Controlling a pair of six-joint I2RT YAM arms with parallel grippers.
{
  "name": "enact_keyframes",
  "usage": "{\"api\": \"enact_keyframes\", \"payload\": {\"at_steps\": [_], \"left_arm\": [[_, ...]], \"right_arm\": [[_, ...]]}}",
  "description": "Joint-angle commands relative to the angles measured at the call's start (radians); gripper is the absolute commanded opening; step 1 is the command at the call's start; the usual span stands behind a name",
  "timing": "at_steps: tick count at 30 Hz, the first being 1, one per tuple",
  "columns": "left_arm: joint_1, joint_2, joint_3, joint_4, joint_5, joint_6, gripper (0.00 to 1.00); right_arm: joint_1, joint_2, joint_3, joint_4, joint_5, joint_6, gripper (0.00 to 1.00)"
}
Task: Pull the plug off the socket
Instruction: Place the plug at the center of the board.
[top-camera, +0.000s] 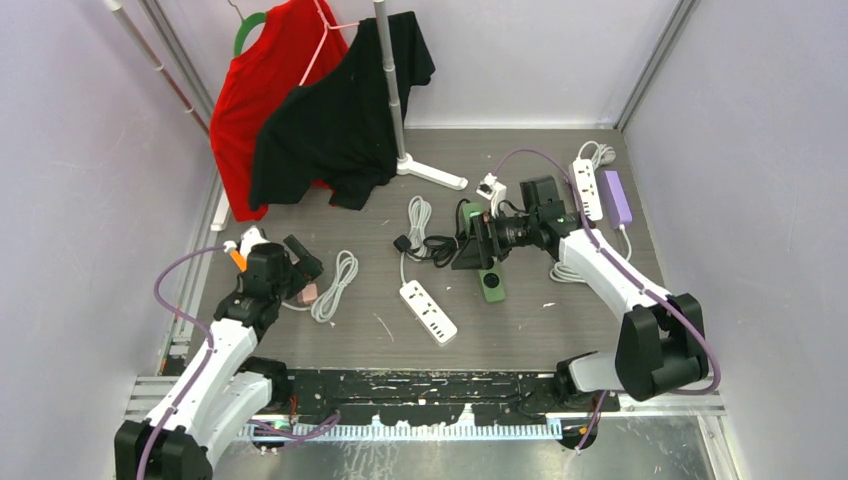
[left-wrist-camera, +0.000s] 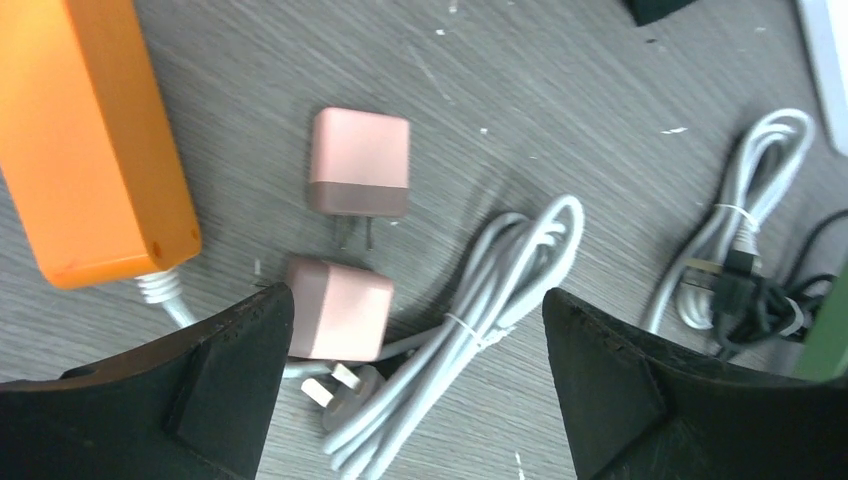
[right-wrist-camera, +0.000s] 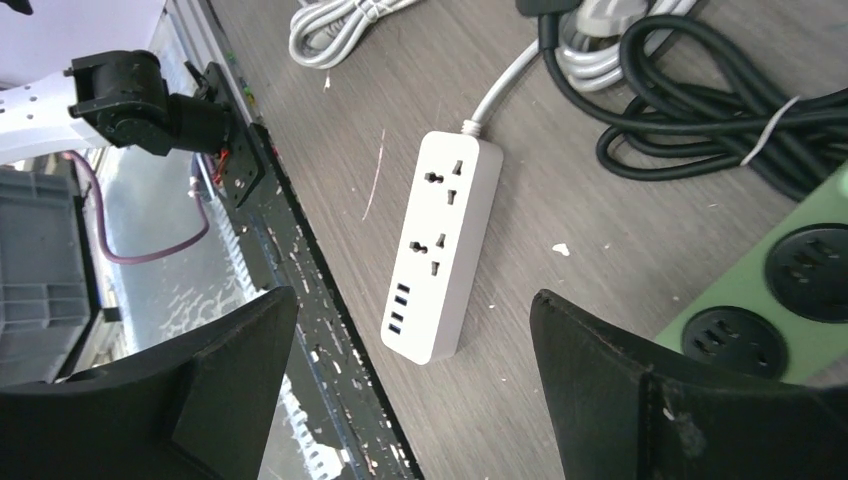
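An orange socket strip (left-wrist-camera: 95, 140) lies at the upper left of the left wrist view. Two pink plugs lie loose on the table beside it: one (left-wrist-camera: 360, 162) with its prongs showing, the other (left-wrist-camera: 338, 308) right by my left finger. My left gripper (left-wrist-camera: 415, 320) hangs open above them, holding nothing. In the top view it (top-camera: 300, 268) sits at the left, next to the orange strip (top-camera: 238, 259). My right gripper (right-wrist-camera: 415, 310) is open and empty, near the green socket strip (right-wrist-camera: 790, 290).
A tied white cable (left-wrist-camera: 480, 320) with a white plug lies under my left gripper. A white power strip (top-camera: 428, 311) and black cable (top-camera: 435, 248) lie mid-table. White (top-camera: 588, 188) and purple (top-camera: 618, 197) strips sit back right. A rack with shirts (top-camera: 330, 110) stands at the back.
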Motion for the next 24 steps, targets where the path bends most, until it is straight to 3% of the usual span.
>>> {"api": "enact_keyframes", "payload": {"at_steps": [1, 14, 24], "left_arm": [[0.006, -0.063, 0.048, 0.020, 0.116, 0.010, 0.94], [0.005, -0.083, -0.045, 0.372, 0.606, -0.036, 0.91], [0.004, -0.011, -0.127, 0.603, 0.769, -0.141, 0.89]], "right_arm": [[-0.034, -0.083, 0.056, -0.022, 0.021, -0.063, 0.91], [-0.217, -0.184, 0.036, -0.034, 0.016, -0.104, 0.92], [-0.213, -0.147, -0.028, 0.039, 0.169, -0.106, 0.91]]}}
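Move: The white power strip lies about 33 cm to the right of the left hand, 8 cm back and 6 cm below it; the grey cord coil is some 7 cm right of that hand, level with it, and the pink plug just let go sits right below, about 5 cm down. From the right hand, the green strip's middle is roughly 8 cm ahead, 6 cm right and 12 cm below; the white strip lies 10 cm left and 10 cm back. Towards the white power strip, the open, empty left hand leaves the pink plug below it and sweeps about 11 cm right, climbing some 5 cm over the grey cord coil and turning clockwise about 30 degrees as its left side dips and its fingers tip up. The right hand, also open and empty, shifts some 7 cm right and 4 cm forward to above the green strip, rising slightly. ##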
